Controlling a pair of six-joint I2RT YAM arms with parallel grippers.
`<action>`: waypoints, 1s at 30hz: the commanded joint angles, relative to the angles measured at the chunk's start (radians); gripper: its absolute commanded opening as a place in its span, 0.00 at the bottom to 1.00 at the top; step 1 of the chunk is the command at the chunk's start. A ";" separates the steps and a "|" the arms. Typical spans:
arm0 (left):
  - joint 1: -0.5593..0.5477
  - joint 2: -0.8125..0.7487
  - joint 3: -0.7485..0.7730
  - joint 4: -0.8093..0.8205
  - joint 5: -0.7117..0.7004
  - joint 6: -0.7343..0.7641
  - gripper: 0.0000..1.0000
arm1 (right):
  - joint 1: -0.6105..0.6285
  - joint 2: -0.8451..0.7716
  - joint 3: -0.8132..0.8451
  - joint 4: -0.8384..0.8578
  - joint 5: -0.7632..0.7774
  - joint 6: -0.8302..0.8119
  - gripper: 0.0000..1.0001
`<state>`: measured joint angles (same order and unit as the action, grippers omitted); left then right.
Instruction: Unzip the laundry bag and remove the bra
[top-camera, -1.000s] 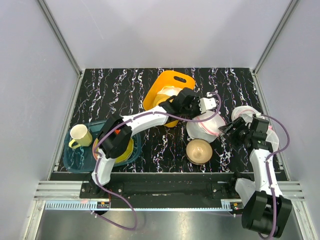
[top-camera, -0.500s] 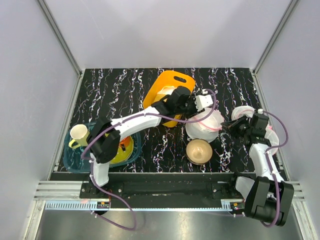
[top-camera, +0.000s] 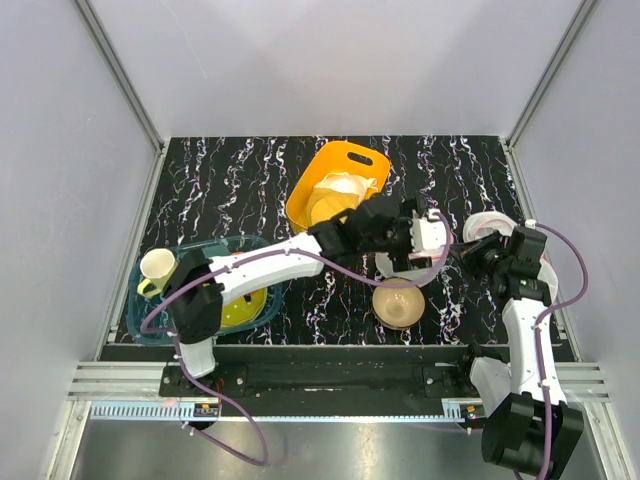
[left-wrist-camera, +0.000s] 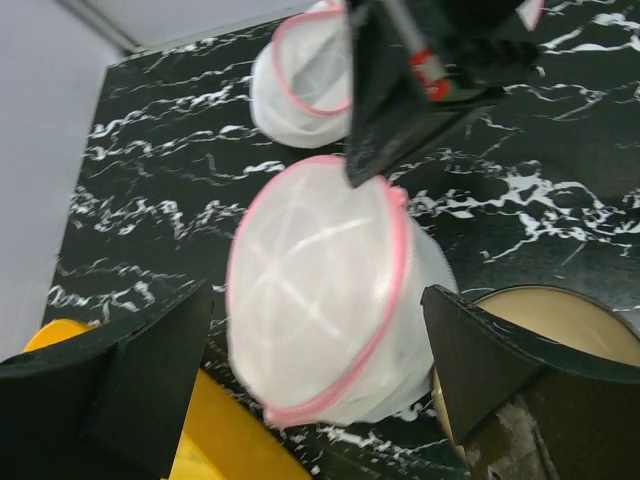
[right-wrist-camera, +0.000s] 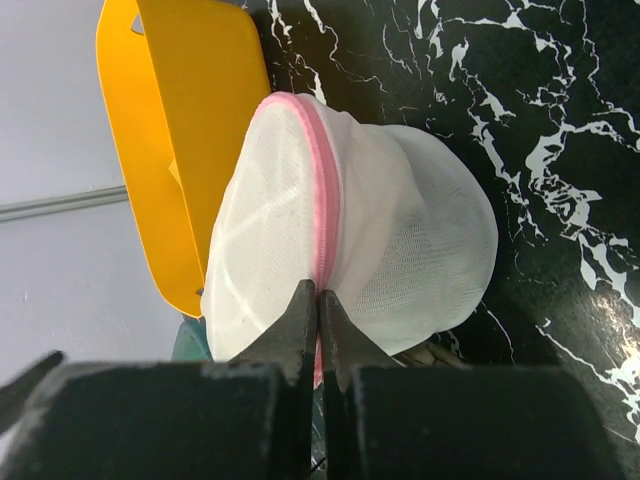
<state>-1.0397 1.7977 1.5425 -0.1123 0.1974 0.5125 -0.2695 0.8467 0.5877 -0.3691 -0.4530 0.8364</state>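
The laundry bag (left-wrist-camera: 320, 290) is a white mesh drum with pink zip trim, lying on its side on the black marbled table. In the top view it (top-camera: 400, 272) is mostly hidden under my left gripper (top-camera: 430, 238). My left gripper (left-wrist-camera: 320, 385) is open, with one finger on each side of the bag. I cannot tell if they touch it. My right gripper (right-wrist-camera: 318, 298) is shut on the bag's pink zip trim (right-wrist-camera: 325, 215), and it also shows in the top view (top-camera: 470, 250). The bra is hidden.
A tan bowl (top-camera: 397, 303) sits just in front of the bag. A flatter pink-rimmed white disc (top-camera: 492, 222) lies at the right. A yellow basket (top-camera: 335, 185) stands behind the bag. A teal tray (top-camera: 160, 315) holds a cup and a yellow plate at the left.
My left gripper has moved right and toward the near edge, down over the bag. My right gripper has shifted a little up and right, against the bag's trim.
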 joint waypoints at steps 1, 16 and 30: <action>-0.051 0.061 -0.044 0.107 -0.079 0.001 0.91 | -0.002 -0.012 0.060 -0.045 0.025 0.012 0.00; -0.089 0.212 -0.010 0.283 -0.217 0.014 0.61 | 0.001 -0.018 0.075 -0.050 0.010 0.000 0.00; 0.096 -0.018 -0.166 0.267 0.089 -0.112 0.00 | 0.001 -0.017 0.182 -0.045 -0.222 -0.175 0.41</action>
<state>-1.0470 1.9171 1.4178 0.0994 0.1070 0.5014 -0.2695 0.8505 0.6834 -0.4469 -0.5533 0.7509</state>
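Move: The laundry bag's middle lies about 6 cm to the right of my open left hand, 1 cm back and 13 below. Down at table level, the tan bowl is 10 cm back and 3 right, the orange basket 12 ahead and 8 left, and the second mesh bag 6 ahead and 22 right. My right hand already pinches the bag's pink trim, its middle some 7 cm to the left, straight level ahead-wise and 6 below. With my right fingers still shut on the pink trim, I drop my open left hand about 9 cm, drawing back slightly and then edging forward and right, and pinch the near mesh end of the laundry bag. Once that grip is shut, I open my right fingers partway and lift that hand about 3 cm, while my left rises a little and starts back left. ##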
